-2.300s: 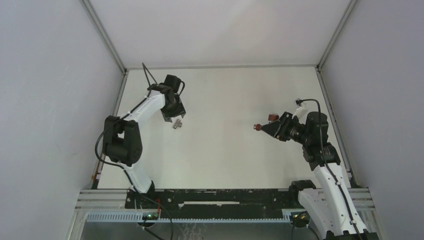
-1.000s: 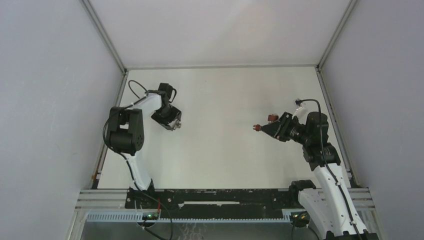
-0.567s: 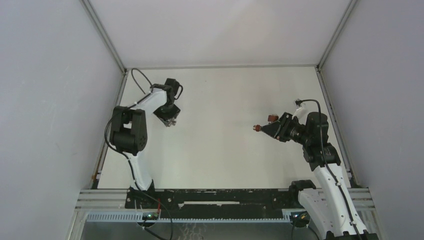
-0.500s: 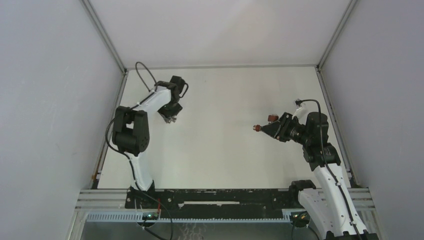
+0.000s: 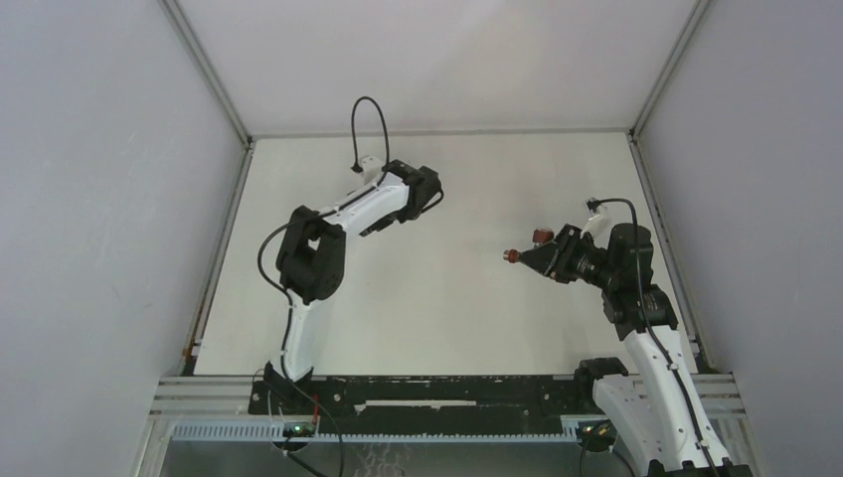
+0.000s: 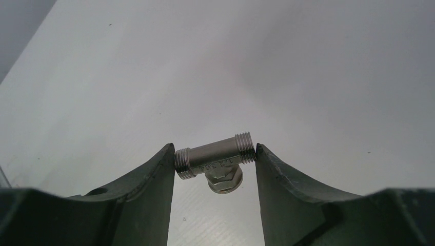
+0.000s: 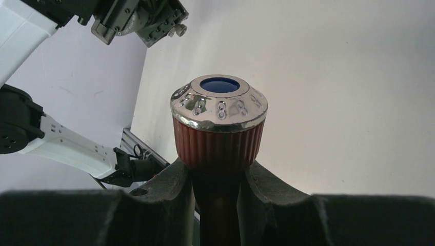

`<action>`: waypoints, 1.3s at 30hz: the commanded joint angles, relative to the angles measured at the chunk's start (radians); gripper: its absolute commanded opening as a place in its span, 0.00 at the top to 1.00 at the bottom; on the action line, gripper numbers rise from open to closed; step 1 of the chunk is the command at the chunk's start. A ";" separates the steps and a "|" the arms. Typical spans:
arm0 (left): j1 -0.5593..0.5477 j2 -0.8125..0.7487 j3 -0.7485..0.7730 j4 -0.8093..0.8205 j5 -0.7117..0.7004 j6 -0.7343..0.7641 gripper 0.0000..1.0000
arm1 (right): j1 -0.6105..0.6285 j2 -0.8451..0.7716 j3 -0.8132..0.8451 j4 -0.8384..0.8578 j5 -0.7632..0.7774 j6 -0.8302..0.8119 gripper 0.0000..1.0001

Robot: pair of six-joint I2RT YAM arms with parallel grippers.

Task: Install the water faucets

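Note:
A silvery metal tee fitting (image 6: 215,160) with threaded ends is clamped end to end between the fingers of my left gripper (image 6: 214,149), above the white table. From above, the left gripper (image 5: 422,191) hangs over the table's far middle. My right gripper (image 7: 217,165) is shut on the stem of a reddish-brown water faucet; its ribbed knob (image 7: 219,120), with a chrome cap and blue dot, sticks out beyond the fingertips. In the top view the faucet (image 5: 525,249) points left from the right gripper (image 5: 539,256), towards the left arm.
White walls with metal frame rails (image 5: 214,84) enclose the table (image 5: 467,328) on the left, right and far sides. A black and aluminium rail (image 5: 427,393) carries the arm bases at the near edge. A cable loop (image 5: 370,109) rises above the left wrist.
My left gripper closed on the fitting at the table's left, lifted it, and turned, its wrist swinging right. The right arm and faucet stayed still.

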 commanded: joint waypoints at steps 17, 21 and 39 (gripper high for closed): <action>-0.146 -0.076 -0.330 0.026 -0.121 -0.418 0.50 | -0.005 -0.019 0.033 0.021 -0.022 -0.008 1.00; -0.169 -0.067 -0.362 0.035 -0.108 -0.467 0.50 | -0.005 -0.023 0.033 0.013 -0.024 -0.007 1.00; -0.196 -0.003 -0.344 0.054 -0.161 -0.484 0.46 | -0.005 -0.023 0.049 0.011 -0.033 0.003 1.00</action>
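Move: Off to the right and back lies the faucet end that sticks out of the right fingers: about 30 cm right of the left hand, some 16 cm back and 10 cm higher. The faucet knob sits some 6 cm farther right of that end, 2 cm farther out and 3 cm above it. The metal tee is already in the left fingers. From the right hand, the faucet end is about 3 cm left, level and neither ahead nor back. Carrying the tee still pinched between its fingers, the left hand sweeps back and down together over bare table, about 6 cm each way, coming more nearly level fore-and-aft with the faucet but dropping farther below it. Most of this goes quickly, then the hand slows while the wrist tilts some 10 degrees, fingertips lifting a little. ##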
